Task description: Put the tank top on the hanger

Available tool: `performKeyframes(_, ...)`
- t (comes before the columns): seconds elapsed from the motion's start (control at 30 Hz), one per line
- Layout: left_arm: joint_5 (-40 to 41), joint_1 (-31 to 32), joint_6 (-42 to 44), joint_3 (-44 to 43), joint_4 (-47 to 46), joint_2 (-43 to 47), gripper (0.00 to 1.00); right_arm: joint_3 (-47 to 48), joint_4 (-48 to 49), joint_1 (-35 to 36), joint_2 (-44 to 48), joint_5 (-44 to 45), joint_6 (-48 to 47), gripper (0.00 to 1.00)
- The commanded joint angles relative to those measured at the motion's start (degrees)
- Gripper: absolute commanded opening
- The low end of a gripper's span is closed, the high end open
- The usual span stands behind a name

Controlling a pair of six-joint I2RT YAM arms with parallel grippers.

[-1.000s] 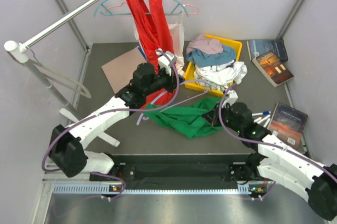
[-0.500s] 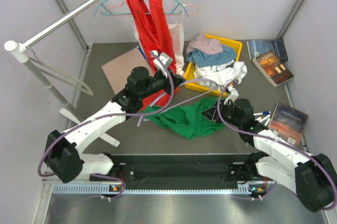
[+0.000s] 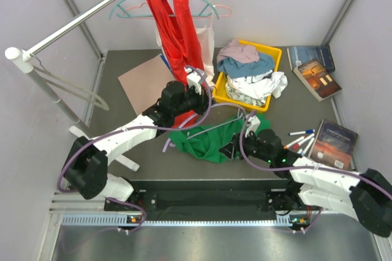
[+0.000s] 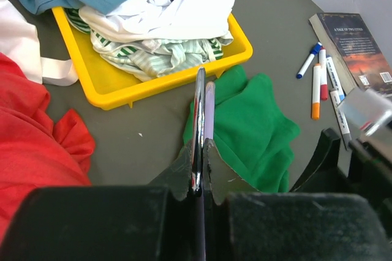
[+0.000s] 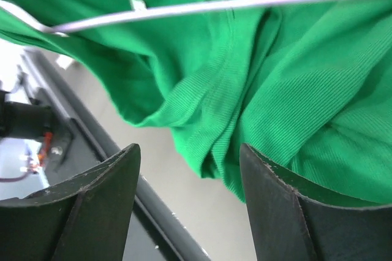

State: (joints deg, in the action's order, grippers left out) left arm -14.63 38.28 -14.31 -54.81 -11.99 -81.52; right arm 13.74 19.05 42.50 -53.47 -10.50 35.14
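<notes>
The green tank top [image 3: 205, 141] lies crumpled on the table in front of the yellow bin. My left gripper [image 3: 197, 94] is above its far edge and is shut on the thin lavender hanger [image 4: 209, 111], whose bar runs straight out between the jaws. In the right wrist view that hanger [image 5: 214, 5] crosses above the tank top [image 5: 257, 83]. My right gripper [image 5: 190, 154] is open at the top's near right edge. A folded ribbed hem lies just ahead of the fingers, and nothing is gripped.
A yellow bin [image 3: 218, 89] of clothes stands behind the top. A red tank top [image 3: 174, 28] hangs on a teal hanger from the rack bar [image 3: 92, 10]. Markers [image 3: 300, 138] and books [image 3: 335, 141] lie on the right, and a cardboard sheet [image 3: 144, 77] on the left.
My right gripper has opened, let go of the green top and moved left toward its near edge. The left gripper stayed shut on the hanger, shifting only slightly.
</notes>
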Motion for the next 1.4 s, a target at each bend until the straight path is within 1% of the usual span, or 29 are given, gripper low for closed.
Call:
performKeyframes(0.0,1.01,-0.23,-0.64,-1.62,-3.57,2.41,0.0,5.59,5.12,4.43,-6.8,7.07,-1.64,0.66)
performKeyframes(0.03,1.18,-0.14,-0.55,-1.71,-3.31,2.59,0.0,7.43,4.6,5.04,-9.43,9.25,-2.0,0.66)
performKeyframes(0.13,1.62,-0.23,-0.37,-1.88,-3.04,3.2,0.0,10.07,4.59,5.31,-13.57,11.98,-2.79,0.66)
performKeyframes(0.3,1.71,-0.23,-0.02,-2.23,-2.69,3.65,0.0,13.68,3.63,6.72,-17.8,14.36,-4.2,0.66)
performKeyframes(0.5,1.89,-0.23,0.24,-2.5,-2.34,4.08,0.0,19.04,-2.87,9.44,-22.9,20.34,-5.95,0.67)
performKeyframes(0.6,2.5,-0.23,0.68,-2.59,-1.99,4.43,0.0,21.33,-6.03,12.86,-24.75,23.59,-6.39,0.68)
performKeyframes(0.73,2.59,-0.23,0.77,-2.67,-1.9,4.61,0.0,25.01,-12.34,15.59,-28.08,29.64,-6.31,0.68)
performKeyframes(0.9,2.94,-0.23,1.03,-2.76,-1.72,4.87,0.0,27.31,-17.46,18.14,-30.72,33.0,-5.69,0.68)
performKeyframes(1.07,3.47,-0.23,1.47,-2.85,-1.46,5.23,0.0,27.22,-18.87,18.67,-30.64,34.85,-4.46,0.59)
performKeyframes(1.13,3.65,-0.22,1.65,-2.76,-1.37,5.23,0.0,27.13,-21.24,18.67,-29.85,35.72,-4.2,0.55)
performKeyframes(1.17,3.65,-0.23,1.65,-2.85,-1.37,5.31,0.0,26.96,-21.51,18.67,-29.59,35.99,-4.11,0.5)
performKeyframes(1.23,3.56,-0.23,1.65,-2.85,-1.46,5.31,0.0,26.43,-21.86,18.67,-28.53,36.52,-3.93,0.45)
performKeyframes(1.27,3.65,-0.23,1.74,-2.85,-1.28,5.23,0.0,26.17,-22.03,18.67,-28.18,36.52,-3.76,0.43)
performKeyframes(1.37,3.73,-0.23,1.82,-2.94,-1.28,5.31,0.0,25.2,-21.6,18.58,-26.6,35.99,-3.32,0.45)
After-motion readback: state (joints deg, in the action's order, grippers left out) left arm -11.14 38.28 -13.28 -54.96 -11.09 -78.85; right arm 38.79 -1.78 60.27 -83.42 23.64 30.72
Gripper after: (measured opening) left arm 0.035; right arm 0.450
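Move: From the right hand, the tank top's loose fold lies about 3 cm ahead, 3 cm to the left and 6 cm below. The lilac hanger's bar runs past roughly 9 cm ahead and 4 cm left, about 2 cm higher; the red garment's lower end is some 14 cm ahead and 14 cm left, 3 cm below. For the left hand, already gripping the hanger, the fold lies some 12 cm back, 2 cm right and 17 cm below. Forward and left by about 5 cm each with a small dip, then down as it eases slightly back and to the right, the right hand ends about 5 cm lower at the tank top's fold. Its fingers tip some 35 degrees more steeply downward and, once low, close partway with the fold between them. The left hand keeps its grip on the hanger, raising it barely 2 cm. ##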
